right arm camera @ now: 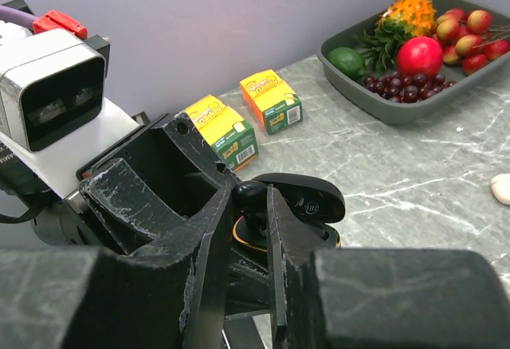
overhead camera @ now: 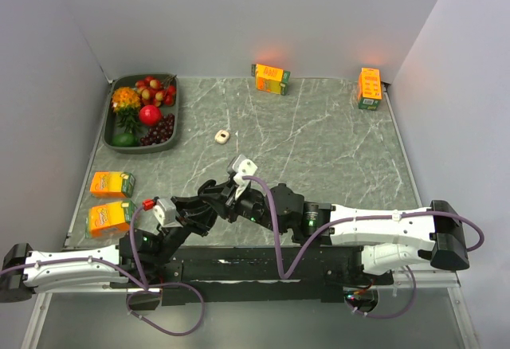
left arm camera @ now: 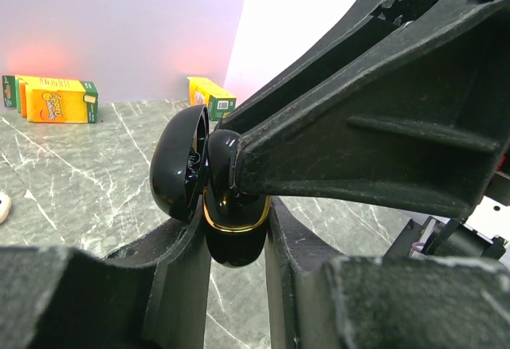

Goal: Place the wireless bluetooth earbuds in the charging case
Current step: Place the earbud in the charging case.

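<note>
My left gripper is shut on the black charging case, which has a gold rim and an open lid. My right gripper is shut on a black earbud, held right at the case's open mouth beside the lid. From above, both grippers meet near the table's front middle, left gripper against right gripper. A small whitish thing lies loose on the table farther back, also seen at the right wrist view's edge.
A grey tray of fruit stands at the back left. Two orange juice cartons lie at the left edge; two more stand along the back wall. Walls close in the table's sides.
</note>
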Available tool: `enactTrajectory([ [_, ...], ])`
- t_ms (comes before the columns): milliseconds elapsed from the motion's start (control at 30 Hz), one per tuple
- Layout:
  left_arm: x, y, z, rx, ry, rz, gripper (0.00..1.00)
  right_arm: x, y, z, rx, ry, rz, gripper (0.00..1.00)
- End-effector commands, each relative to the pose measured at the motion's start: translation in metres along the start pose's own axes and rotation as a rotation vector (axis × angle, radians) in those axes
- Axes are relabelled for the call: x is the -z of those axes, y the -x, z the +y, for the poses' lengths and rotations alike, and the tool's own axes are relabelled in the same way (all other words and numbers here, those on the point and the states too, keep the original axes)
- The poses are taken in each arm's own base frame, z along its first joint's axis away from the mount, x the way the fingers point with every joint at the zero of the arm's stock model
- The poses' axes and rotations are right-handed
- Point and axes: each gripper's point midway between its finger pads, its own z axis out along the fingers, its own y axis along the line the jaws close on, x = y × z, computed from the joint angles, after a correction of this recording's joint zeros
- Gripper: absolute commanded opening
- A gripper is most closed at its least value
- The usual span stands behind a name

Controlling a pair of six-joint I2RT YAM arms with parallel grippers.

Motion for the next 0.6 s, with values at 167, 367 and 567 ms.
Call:
enactTrajectory([
  [167,-0.005,0.03,-0.006,0.071,-0.009,-0.085,0.01,0.007,0.015,-0.008,-0.012,-0.061,-0.006,0.41],
  [367,-0.005,0.028,-0.006,0.067,-0.006,-0.08,0.01,0.014,0.03,-0.013,-0.013,-0.081,-0.038,0.49],
  [567,-0.005,0.025,-0.005,0.065,-0.002,-0.07,0.01,0.027,0.053,-0.017,-0.023,-0.09,-0.087,0.55],
])
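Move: The earbud already sits between the right fingertips, at the hand point, with the open charging case close under and just beyond the tips, about 1 cm ahead, 1 cm to the left and 2 cm lower. The left hand keeps the case in its grip, its middle some 1 cm ahead, 1 cm to the right and 1 cm above. From the left hand the white case lies about 20 cm straight ahead and 20 cm below; the farther snack box lies roughly 33 cm left, 5 cm ahead and 20 cm below. The right fingers spread from their pinch to about twice the opening and let go of the earbud in its well, while the hand first sinks barely half a centimetre and then draws off to the right, away from the case, about 1.5 cm in all, lifting a little at the end with hardly any wrist turn. The left hand stays all but still, keeping the case pinched by its base with the lid open on the forward side. ##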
